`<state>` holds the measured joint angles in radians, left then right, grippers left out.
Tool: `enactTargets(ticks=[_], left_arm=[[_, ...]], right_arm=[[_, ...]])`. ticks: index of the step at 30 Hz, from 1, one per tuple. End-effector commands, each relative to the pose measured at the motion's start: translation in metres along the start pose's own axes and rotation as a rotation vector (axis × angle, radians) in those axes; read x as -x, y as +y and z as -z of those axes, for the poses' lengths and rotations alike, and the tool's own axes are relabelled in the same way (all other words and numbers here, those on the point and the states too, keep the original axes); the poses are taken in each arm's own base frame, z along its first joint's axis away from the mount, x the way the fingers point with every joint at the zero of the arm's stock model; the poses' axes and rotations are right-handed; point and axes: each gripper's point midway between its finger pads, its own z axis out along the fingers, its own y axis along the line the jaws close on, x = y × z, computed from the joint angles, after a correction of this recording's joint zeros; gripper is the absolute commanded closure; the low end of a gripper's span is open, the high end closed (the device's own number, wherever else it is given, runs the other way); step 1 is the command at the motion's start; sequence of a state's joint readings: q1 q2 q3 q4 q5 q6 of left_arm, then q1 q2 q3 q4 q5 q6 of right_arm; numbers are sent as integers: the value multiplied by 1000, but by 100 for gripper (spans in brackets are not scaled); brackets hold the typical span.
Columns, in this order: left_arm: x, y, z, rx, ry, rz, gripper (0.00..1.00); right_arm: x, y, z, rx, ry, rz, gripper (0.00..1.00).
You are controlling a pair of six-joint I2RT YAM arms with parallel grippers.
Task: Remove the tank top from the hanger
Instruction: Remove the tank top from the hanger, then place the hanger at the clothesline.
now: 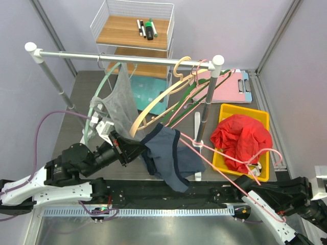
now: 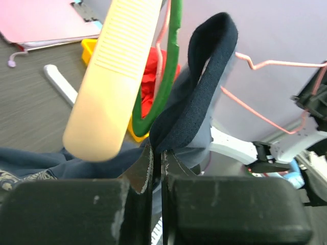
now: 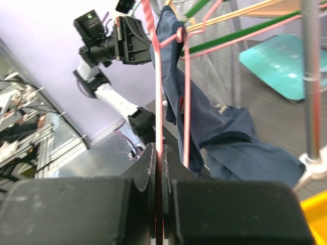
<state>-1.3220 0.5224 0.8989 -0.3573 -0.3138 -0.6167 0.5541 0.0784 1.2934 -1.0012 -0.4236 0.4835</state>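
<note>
The tank top point(image 1: 171, 153) is navy and hangs low from a thin pink hanger point(image 1: 214, 159) in front of the rail. My left gripper point(image 1: 143, 150) is shut on one of its shoulder straps. In the left wrist view the strap point(image 2: 204, 87) loops up out of the closed gripper point(image 2: 157, 153). My right gripper point(image 1: 244, 179) is shut on the pink hanger's wire. In the right wrist view the wire point(image 3: 157, 92) runs straight up from that gripper point(image 3: 159, 153), and the tank top point(image 3: 214, 122) drapes to its right.
A clothes rail point(image 1: 127, 57) carries a grey top point(image 1: 122, 99) on a green hanger, plus cream point(image 2: 110, 76) and green point(image 2: 168, 76) hangers. The rail's post point(image 1: 207, 102) stands beside a yellow bin point(image 1: 245, 108) holding red cloth point(image 1: 240, 135). A wire shelf point(image 1: 133, 30) stands behind.
</note>
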Motion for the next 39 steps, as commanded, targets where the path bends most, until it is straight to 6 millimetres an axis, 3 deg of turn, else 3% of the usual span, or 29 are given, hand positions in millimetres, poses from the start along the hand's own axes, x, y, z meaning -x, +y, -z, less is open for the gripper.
enactTargets(ticks=[1,6,11,13,14,15,16,20,23,28,31,32,34,39], left_arm=[[3,5,-15,70,14,-57,100],[-18,1,-39,75,96,-90,100],[-26,3,-56,101,113,-105,100],[-21,7,-60,142,98,-107,87],[-24,10,-63,167,111,-116,74],[-24,14,-62,186,121,-128,50],[-21,11,-61,177,122,-135,37],[-15,-16,-43,11,146,-154,25],[-23,-34,-25,-122,200,-160,26],[-29,-64,22,-366,258,-156,33],[-17,-69,44,-427,213,-149,22],[-13,-70,48,-430,198,-143,12],[1,-69,53,-419,138,-129,5],[1,-78,49,-441,166,-122,2]], right_arm=[[3,-12,22,-114,-35,19,99],[27,2,35,-111,-113,59,99],[29,9,30,-61,-103,61,99],[21,7,21,-45,-71,39,99],[19,11,18,-11,-60,40,99],[12,9,12,1,-32,27,99],[9,10,8,19,-9,22,99],[-2,7,1,26,71,32,99],[-7,13,3,65,111,53,99],[-24,21,0,143,203,30,99],[-45,23,-4,204,316,-12,99],[-54,20,-7,218,355,-31,99],[-62,28,-8,302,394,-46,99],[-78,28,-24,406,463,-124,99]])
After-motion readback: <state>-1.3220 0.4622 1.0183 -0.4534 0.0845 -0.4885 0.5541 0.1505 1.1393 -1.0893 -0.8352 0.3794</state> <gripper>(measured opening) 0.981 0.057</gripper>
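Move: The left fingers hold the navy tank top by its upper edge; its middle hangs some 9 cm to their right and 10 cm lower, level with them in reach. The pink hanger's far tip is about 12 cm to their right and 3 cm ahead, the wooden hanger's lower end 5 cm ahead and 2 cm left. From the right gripper the tank top lies roughly 22 cm left, 9 cm ahead and 12 cm lower; the yellow bin is about 25 cm ahead, 8 cm right, far below. Lower the left gripper about 6 cm while carrying the pinched tank top equally far right, then open wide, release it, and draw back towards the base, rising and moving left. Keep the pink hanger gripped in the right hand: ease it right, back and slightly up, away from the tank top, then swing it left and down, ending turned counter-clockwise. ##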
